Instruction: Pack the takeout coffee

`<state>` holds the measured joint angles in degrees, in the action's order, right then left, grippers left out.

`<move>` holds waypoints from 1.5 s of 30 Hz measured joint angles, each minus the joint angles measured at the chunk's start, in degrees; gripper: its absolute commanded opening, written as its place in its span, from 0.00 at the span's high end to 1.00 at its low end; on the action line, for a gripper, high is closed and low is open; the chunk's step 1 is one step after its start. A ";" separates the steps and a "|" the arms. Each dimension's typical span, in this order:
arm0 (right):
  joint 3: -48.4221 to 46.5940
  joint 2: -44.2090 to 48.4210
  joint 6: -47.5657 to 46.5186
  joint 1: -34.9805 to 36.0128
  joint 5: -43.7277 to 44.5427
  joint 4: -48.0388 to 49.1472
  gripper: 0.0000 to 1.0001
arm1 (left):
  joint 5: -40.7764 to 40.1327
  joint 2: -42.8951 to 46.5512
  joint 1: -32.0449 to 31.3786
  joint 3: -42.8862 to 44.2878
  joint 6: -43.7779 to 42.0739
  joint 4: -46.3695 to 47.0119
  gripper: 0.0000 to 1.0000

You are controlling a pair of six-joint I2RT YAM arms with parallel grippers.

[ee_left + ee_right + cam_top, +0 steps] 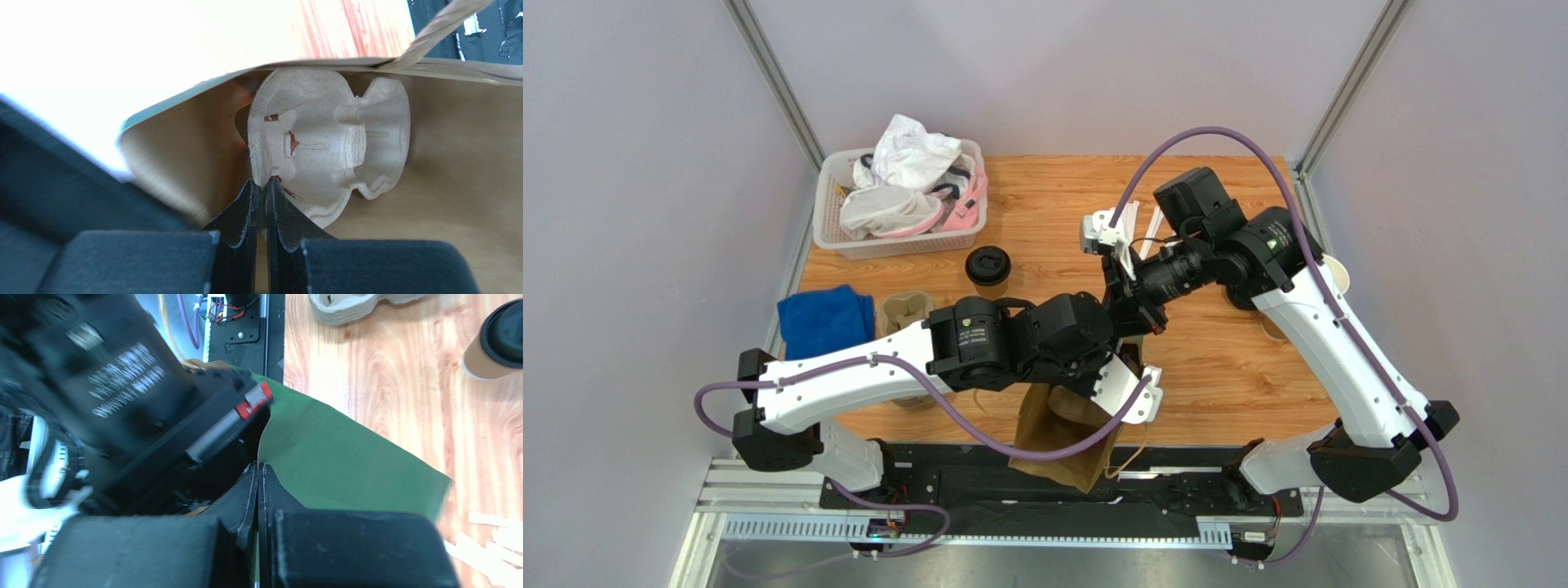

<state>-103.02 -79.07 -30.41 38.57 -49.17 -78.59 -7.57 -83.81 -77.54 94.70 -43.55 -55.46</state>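
The takeout coffee [987,266], a kraft cup with a black lid, stands on the wooden table left of both grippers, apart from them; the right wrist view shows the takeout coffee [498,340] at its top right. My left gripper [262,180] is inside a paper bag [1063,429] and is shut on the rim of a moulded-pulp cup carrier [325,147]. My right gripper [258,467] is shut on the upper edge of the bag's green wall [344,459]. From above, the right gripper [1127,292] sits just beyond the left wrist.
A white basket [830,233] of cloths stands at the back left. A blue cloth [824,319] and a stack of pulp carriers [903,312] lie near the left arm. Another cup [1335,276] shows behind the right arm. Wooden stirrers [491,539] lie nearby.
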 measured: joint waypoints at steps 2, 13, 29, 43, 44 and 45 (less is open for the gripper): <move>0.98 -0.02 0.04 0.00 -0.02 -0.07 1.00 | -0.04 -0.13 -0.24 1.14 0.24 -0.87 1.00; 2.01 0.00 0.76 0.00 -1.36 -0.04 1.00 | -2.49 0.76 -1.97 -5.55 0.87 2.43 1.00; 2.80 0.57 0.33 -0.02 -2.82 -0.02 1.00 | 1.95 -0.72 0.98 -8.24 6.38 1.22 0.91; 2.93 -0.31 -0.17 -1.29 -3.21 2.12 1.00 | 2.78 -0.83 1.86 -6.21 6.64 -1.49 0.46; 2.97 -0.50 -0.28 -1.46 -3.19 2.25 1.00 | 2.89 -0.83 1.84 -5.81 6.69 -1.88 0.46; 3.15 -0.79 -0.37 -1.70 -3.19 2.43 1.00 | 2.89 -0.83 1.84 -5.35 6.71 -2.19 0.46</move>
<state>-99.88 -79.85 -30.79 36.86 -52.36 -76.16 -4.69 -84.64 -75.70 89.34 -36.84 -57.65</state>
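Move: Inside the bag, the left hand already pinches the rim of the cup carrier, whose middle lies about 4 cm back, 2 cm right and 8 cm below. The bag's bottom is some 4 cm back, 3 cm right and 25 cm down. From that hand the lidded coffee cup stands roughly 20 cm ahead, 14 cm left and 23 cm lower. From the right hand, pinching the bag's rim, the bottom lies about 9 cm back, 5 cm left and 30 cm down. Lowering the pinched carrier deeper into the bag, the left hand sinks about 6 cm after a small lift, drifting slightly left and turning some 10 degrees. Near the bottom of that stroke its fingers open to roughly half and let go of the rim, and the hand begins easing back up. The right hand keeps its pinch on the bag's rim, shifting about a centimetre back and then forward. ##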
